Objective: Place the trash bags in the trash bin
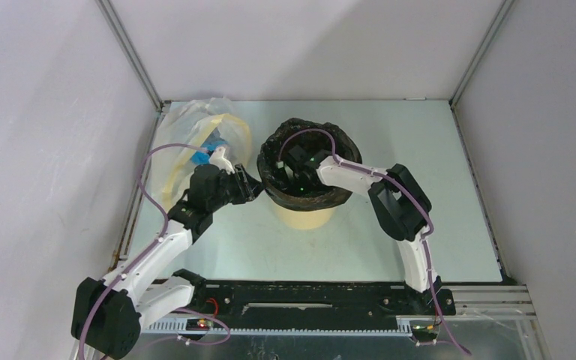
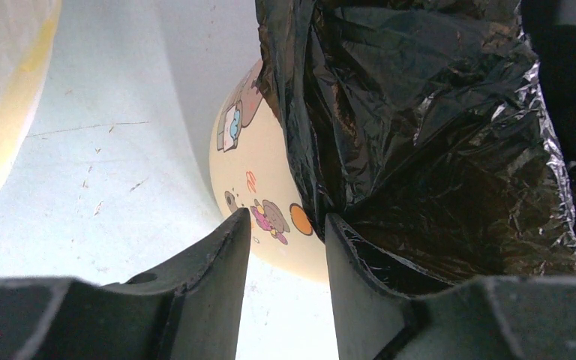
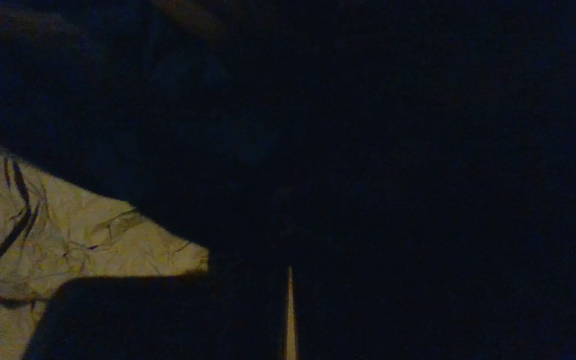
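Observation:
The black trash bag [image 1: 306, 159] lines the yellow trash bin [image 1: 307, 215], its crinkled film folded over the rim and hanging down the sides. In the left wrist view the bag [image 2: 427, 127] covers the bin's wall [image 2: 251, 169], which bears cartoon stickers. My left gripper [image 1: 252, 188] is at the bin's left side, open, with its right finger [image 2: 360, 262] against the bag's hanging hem and nothing between its fingers [image 2: 289, 229]. My right gripper [image 1: 292, 166] reaches down inside the lined bin. Its view is almost black, with a lit patch of crinkled film at the lower left and a thin slit of light between the shut fingers [image 3: 289, 300].
A clear bag with a pale-yellow band and a blue lump [image 1: 204, 142] lies on the table at the back left, just behind my left arm, and shows at the left wrist view's edge [image 2: 4, 97]. Grey walls enclose the table [image 1: 435, 225].

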`<state>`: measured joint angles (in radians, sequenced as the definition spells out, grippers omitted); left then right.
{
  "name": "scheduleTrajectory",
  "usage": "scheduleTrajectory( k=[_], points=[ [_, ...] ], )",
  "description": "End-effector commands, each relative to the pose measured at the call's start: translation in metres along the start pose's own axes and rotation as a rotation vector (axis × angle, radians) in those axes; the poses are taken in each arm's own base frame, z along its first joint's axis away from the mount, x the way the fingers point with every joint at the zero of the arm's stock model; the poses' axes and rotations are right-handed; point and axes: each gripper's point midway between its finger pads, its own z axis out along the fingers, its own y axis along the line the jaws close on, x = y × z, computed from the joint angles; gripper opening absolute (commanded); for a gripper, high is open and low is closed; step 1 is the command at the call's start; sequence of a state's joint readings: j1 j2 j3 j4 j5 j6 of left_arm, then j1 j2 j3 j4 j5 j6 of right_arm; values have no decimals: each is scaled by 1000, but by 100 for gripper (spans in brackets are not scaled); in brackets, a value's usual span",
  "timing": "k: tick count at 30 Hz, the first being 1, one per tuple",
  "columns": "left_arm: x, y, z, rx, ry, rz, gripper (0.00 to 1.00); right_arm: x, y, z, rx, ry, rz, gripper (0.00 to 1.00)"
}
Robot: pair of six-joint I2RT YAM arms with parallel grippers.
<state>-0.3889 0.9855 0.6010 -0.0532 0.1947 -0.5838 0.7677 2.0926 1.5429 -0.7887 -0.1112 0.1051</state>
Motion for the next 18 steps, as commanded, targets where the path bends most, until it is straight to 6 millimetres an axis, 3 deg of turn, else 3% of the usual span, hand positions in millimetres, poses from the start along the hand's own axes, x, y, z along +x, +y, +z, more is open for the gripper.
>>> scheduleTrajectory(
  k=[1,14,18],
  points=[
    [-17,-17,-4,60,-49,27,48,-18,4,-29,0,-117,-2,0],
    [-17,-17,-4,60,-50,27,48,-43,4,-98,41,-300,-6,0],
    [-18,-18,-4,61,-51,29,48,-50,-15,-109,111,-316,22,0]
  ],
)
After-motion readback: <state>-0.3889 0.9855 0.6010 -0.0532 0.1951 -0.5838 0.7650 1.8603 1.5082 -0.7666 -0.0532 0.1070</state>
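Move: Deep inside the black trash bag lining the trash bin, the right hand has shut fingers pointing down near the floor. The bag and the bin round it are centred some 3 cm to its left, level with it fore and aft, about 10 cm higher. The white bag with the yellow band stands roughly 29 cm left and 12 cm farther out. From the left hand, the black bag's middle is some 12 cm right, 3 cm ahead and 4 cm lower. Drawing back up out of the depth of the black bag, the right hand starts slowly, then climbs about 8 cm almost straight up towards the bag's mouth, its fingers still shut. As it rises the wrist tilts some 10 degrees, so the downward-pointing fingertips swing forward and a little left, and they come clear of the bag's floor. ##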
